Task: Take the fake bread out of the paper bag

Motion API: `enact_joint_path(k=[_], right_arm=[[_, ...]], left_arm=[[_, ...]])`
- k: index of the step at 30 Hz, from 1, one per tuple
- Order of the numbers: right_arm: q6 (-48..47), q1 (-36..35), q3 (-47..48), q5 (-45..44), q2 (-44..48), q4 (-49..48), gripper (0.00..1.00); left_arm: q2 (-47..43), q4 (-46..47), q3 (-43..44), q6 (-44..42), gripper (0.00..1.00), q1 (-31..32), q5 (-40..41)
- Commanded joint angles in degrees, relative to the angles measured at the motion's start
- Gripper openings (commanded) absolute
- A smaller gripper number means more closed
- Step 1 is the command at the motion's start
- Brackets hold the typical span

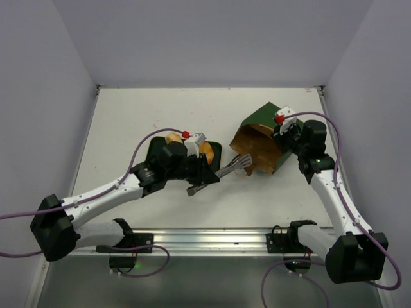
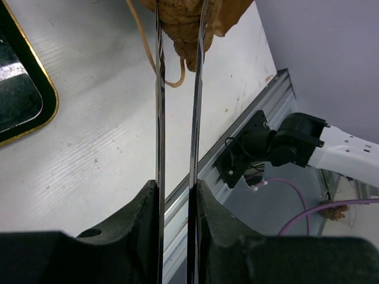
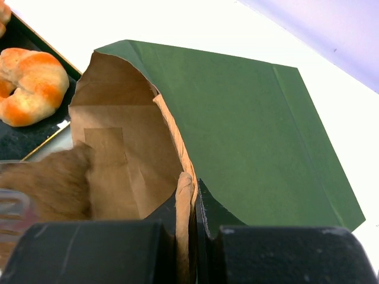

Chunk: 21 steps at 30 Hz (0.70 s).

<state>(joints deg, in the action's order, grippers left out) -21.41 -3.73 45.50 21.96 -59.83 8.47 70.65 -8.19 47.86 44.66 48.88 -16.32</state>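
The dark green paper bag (image 1: pixel 264 122) lies tilted, its brown mouth (image 3: pixel 118 154) facing the tray. My right gripper (image 3: pixel 194 198) is shut on the bag's rim and string handle, at the bag's right side (image 1: pixel 283 133). My left gripper (image 2: pixel 176 192) is shut on metal tongs (image 2: pixel 160 118), whose arms reach to the bag mouth (image 1: pixel 239 167). The tong tips pinch a brown piece of fake bread (image 2: pixel 182 26) at the mouth, seen blurred in the right wrist view (image 3: pixel 56 183). More fake bread (image 1: pixel 207 151) lies on the tray, including a golden roll (image 3: pixel 29 83).
A dark tray (image 1: pixel 217 149) with a gold rim (image 2: pixel 47 112) sits left of the bag, partly under my left arm. The aluminium rail (image 1: pixel 212 239) runs along the near edge. Grey walls close in the table on three sides.
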Motion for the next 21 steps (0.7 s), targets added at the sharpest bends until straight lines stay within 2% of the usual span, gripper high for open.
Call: enact_joint_path(k=[1,7,13,18,21], right_arm=[[0.9,0.1,-0.3,-1.6,1.1,-2.9,0.0],[0.9,0.1,-0.5,-1.4,1.0,-3.1,0.0],[0.9,0.1,-0.4,-1.3,1.1,-3.0,0.0],[1.2,0.1,-0.5,-1.5,1.3,-3.1,0.0],[1.4,0.1,-0.3,-1.1,1.3,-3.1,0.0]], left_arm=[[-8.9,1.6,-2.6,3.8,0.0,-1.1,0.9],[-22.8,-4.7,-6.5,8.6,0.0,-3.8,8.3],[-30.3,-9.5,-9.0,12.1,0.0,-6.9,13.5],[-38.3,-16.5,-14.1,21.1,0.0,-8.1,20.1],[-44.6,-23.4,-15.2,28.1,0.0,-8.2,27.1]])
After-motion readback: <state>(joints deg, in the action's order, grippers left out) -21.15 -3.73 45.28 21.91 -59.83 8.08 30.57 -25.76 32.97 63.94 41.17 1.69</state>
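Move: My left hand grips the tongs holding the brown fake bread. The tray's middle lies some 15 cm ahead of this hand, about 9 cm to its left and 15 cm below. On the tray, the ring bread is about 17 cm ahead and 3 cm left, the round roll about 22 cm ahead and 14 cm left; the paper bag is 20 cm ahead and 23 cm right. From my right hand the tray is roughly level and 38 cm left. With the brown bread still clamped in the tongs, my left hand swings about 13 cm left, away from the bag and towards the tray, lifting roughly 7 cm on the way and then sinking about 5 cm again. The wrist turns some 30 degrees counter-clockwise, bringing the tong tips round to point more forward. My right hand stays still and keeps pinching the bag's rim. ##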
